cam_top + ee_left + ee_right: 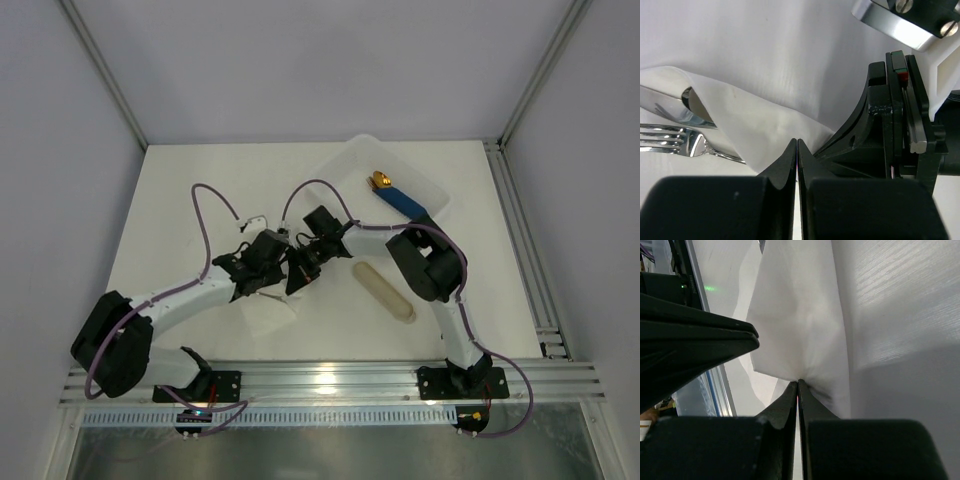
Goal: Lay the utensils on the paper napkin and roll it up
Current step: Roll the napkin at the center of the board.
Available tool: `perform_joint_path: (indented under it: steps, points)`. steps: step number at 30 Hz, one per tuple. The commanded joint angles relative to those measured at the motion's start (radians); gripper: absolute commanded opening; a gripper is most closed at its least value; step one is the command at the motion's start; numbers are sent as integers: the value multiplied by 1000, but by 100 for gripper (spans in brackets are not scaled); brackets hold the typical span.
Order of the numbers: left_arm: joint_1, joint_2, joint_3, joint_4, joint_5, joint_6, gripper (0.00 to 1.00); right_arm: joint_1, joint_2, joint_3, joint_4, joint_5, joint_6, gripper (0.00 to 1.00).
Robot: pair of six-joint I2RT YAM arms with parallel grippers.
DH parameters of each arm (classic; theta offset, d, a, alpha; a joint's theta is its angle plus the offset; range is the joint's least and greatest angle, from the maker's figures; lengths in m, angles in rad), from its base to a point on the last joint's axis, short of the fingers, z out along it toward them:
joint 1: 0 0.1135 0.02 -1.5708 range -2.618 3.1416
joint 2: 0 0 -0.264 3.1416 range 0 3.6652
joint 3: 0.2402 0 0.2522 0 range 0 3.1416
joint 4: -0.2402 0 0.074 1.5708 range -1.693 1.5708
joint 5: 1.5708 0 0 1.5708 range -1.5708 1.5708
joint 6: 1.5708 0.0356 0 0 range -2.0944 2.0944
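Observation:
The paper napkin lies folded as a flap over the utensils. A fork and a knife blade stick out from under the flap at the left. My left gripper is shut, its tips meeting on the flap's near edge. The right gripper is shut on the napkin, which puckers at its tips. In the top view both grippers meet mid-table, left gripper and right gripper, with a bit of napkin showing below them and the utensils mostly hidden.
A white plastic tray sits at the back right and holds a blue-handled gold-tipped piece. A beige oblong sleeve lies right of the grippers. The right gripper's black fingers crowd the left wrist view.

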Motion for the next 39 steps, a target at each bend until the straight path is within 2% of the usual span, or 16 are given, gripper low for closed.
perform_joint_path:
  steps: [1,9,19,23,31,36,39]
  points:
    - [11,26,-15,109,46,18,0,16,20,-42,-20,142,-48,4]
    - [13,75,-61,165,98,-2,0,19,-14,-72,5,138,-37,4]
    - [15,5,-159,183,125,-30,0,19,-34,-80,18,125,-25,5]
    - [15,-12,-184,188,137,-35,0,19,-52,-89,26,116,-14,12]
    - [15,-34,-216,186,134,-39,0,16,-129,-144,80,91,29,34]
    - [13,-51,-221,177,132,-41,0,10,-187,-157,109,72,70,42]
    - [15,-57,-224,172,135,-41,0,7,-212,-158,117,90,92,43]
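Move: The folded-over napkin edge lies under the shut left fingers: its middle is about 2 cm back, 2 cm to the left and 5 cm down. From that hand, the fork head is roughly 8 cm left and 3 cm back, and the spoon bowl is about 8 cm left and level with it, both some 6 cm lower. The right fingertips already pinch the fold's right end; the fold's middle is about 4 cm to their left, 1 cm ahead and level in height. The shut left fingertips come down onto the napkin fold just left of the right hand's pinch, dropping about 5 cm, then drawing back some 3.5 cm, the last part almost level. The right hand keeps its pinch in place until the left is down, then spreads its fingers, lets go of the napkin and lifts about 2 cm while easing back and to the right. ##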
